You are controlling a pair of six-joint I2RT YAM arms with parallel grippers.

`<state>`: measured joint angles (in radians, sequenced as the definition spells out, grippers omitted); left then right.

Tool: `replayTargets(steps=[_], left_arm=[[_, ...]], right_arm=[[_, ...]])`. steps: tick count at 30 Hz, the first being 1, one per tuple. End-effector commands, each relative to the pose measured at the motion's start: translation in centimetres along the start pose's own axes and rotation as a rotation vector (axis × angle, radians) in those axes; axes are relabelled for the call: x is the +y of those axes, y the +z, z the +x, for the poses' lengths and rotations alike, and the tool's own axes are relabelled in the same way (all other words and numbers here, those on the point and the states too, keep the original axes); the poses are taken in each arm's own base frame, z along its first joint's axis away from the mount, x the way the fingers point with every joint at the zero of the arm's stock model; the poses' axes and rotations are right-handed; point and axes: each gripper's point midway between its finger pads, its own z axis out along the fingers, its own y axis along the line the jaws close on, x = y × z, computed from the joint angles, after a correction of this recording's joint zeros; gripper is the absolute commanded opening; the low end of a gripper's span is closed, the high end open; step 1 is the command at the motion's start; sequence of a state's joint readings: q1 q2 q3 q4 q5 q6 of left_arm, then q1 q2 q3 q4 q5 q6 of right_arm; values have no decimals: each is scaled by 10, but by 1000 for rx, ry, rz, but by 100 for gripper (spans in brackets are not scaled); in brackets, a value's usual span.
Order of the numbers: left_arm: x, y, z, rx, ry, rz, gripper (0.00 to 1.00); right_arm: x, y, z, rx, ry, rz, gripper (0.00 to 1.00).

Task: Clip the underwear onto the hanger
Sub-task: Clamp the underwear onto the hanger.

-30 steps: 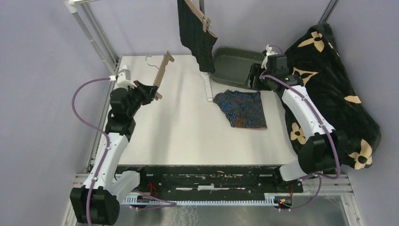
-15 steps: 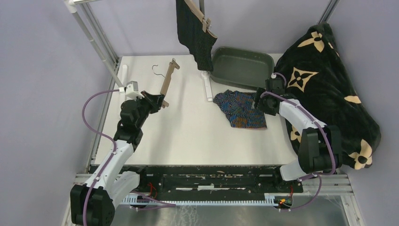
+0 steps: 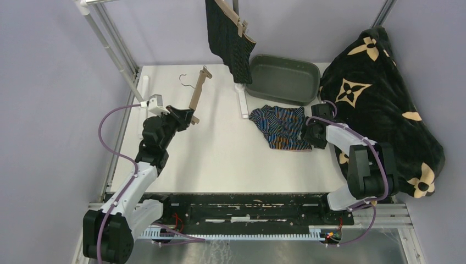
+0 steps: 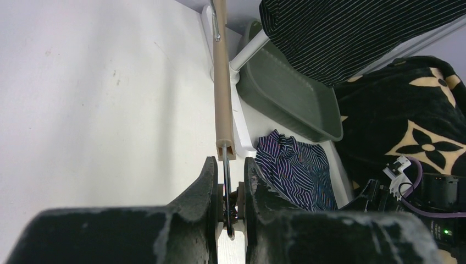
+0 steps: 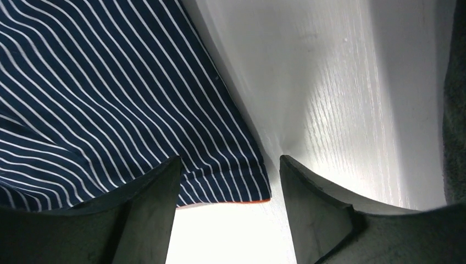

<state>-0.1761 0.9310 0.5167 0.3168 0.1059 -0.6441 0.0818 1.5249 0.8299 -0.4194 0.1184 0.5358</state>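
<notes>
My left gripper (image 3: pixel 184 117) is shut on the metal clip at one end of a tan wooden hanger (image 3: pixel 197 93), held tilted above the table's left half. The left wrist view shows its bar (image 4: pixel 222 82) running away from the jaws (image 4: pixel 228 187). The navy striped underwear (image 3: pixel 283 126) lies crumpled on the table right of centre. Low at its right edge my right gripper (image 3: pixel 305 135) stands open. A corner of the underwear (image 5: pixel 110 82) lies between its fingers (image 5: pixel 226 165). The black pinstriped underwear (image 3: pixel 228 38) hangs from another hanger at the back.
A dark green basin (image 3: pixel 283 78) sits at the back right. A big black blanket with tan flowers (image 3: pixel 379 104) is heaped along the right edge. A white stand base (image 3: pixel 242 99) lies behind the navy underwear. Metal frame posts (image 3: pixel 110 38) rise at the back left.
My right arm came from the basin toward the near side and down to the navy underwear's right edge. The left arm carried the hanger a little right and nearer.
</notes>
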Motion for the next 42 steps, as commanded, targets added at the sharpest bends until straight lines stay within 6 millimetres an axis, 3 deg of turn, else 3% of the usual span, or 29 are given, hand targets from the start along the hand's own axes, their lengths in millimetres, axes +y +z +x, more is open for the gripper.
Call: replayTargets(steps=[1, 8, 16, 23, 34, 39, 42], left_arm=[[-23, 6, -18, -69, -17, 73, 3], [-26, 10, -16, -62, -13, 77, 3], [-25, 12, -14, -53, -14, 77, 3], [-26, 12, -12, -46, -20, 80, 3], [-26, 9, -10, -35, -38, 78, 3], [-33, 0, -11, -32, -112, 90, 3], [-37, -10, -12, -31, -174, 96, 3]], right_arm=[[-8, -7, -4, -49, 34, 20, 73], [-14, 0, 12, -16, 39, 16, 64], [-11, 7, 25, 12, 43, -21, 36], [8, -16, 32, -4, 98, -162, 17], [39, -76, 48, -53, 87, -348, 1], [68, -97, 41, -97, 82, -435, 1], [99, -106, 38, -130, 74, -490, 1]])
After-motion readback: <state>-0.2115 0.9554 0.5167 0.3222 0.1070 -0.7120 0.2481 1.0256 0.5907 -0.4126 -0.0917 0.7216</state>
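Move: The open right hand is poised low over the near right corner of the striped underwear, the corner some 2 cm back and 2 cm below it; the middle of the underwear lies about 12 cm left and 6 ahead. The empty basket is some 29 cm ahead and 13 left, the rack foot about 19 ahead and 30 left. The left hand, gripping the hanger, has the corner some 47 cm to its right, 5 back and 21 below. The right hand draws back about 2 cm and down 1 onto the near right corner of the underwear, where its wide-open fingers close and pinch the cloth. Keeping that grip, it carries the corner some 8 cm left and 7 cm up while drawing back another 4, the wrist rolling its left side up and tipping the fingers forward, about 20 degrees in all, while the left hand keeps the hanger and eases a little right and down. ##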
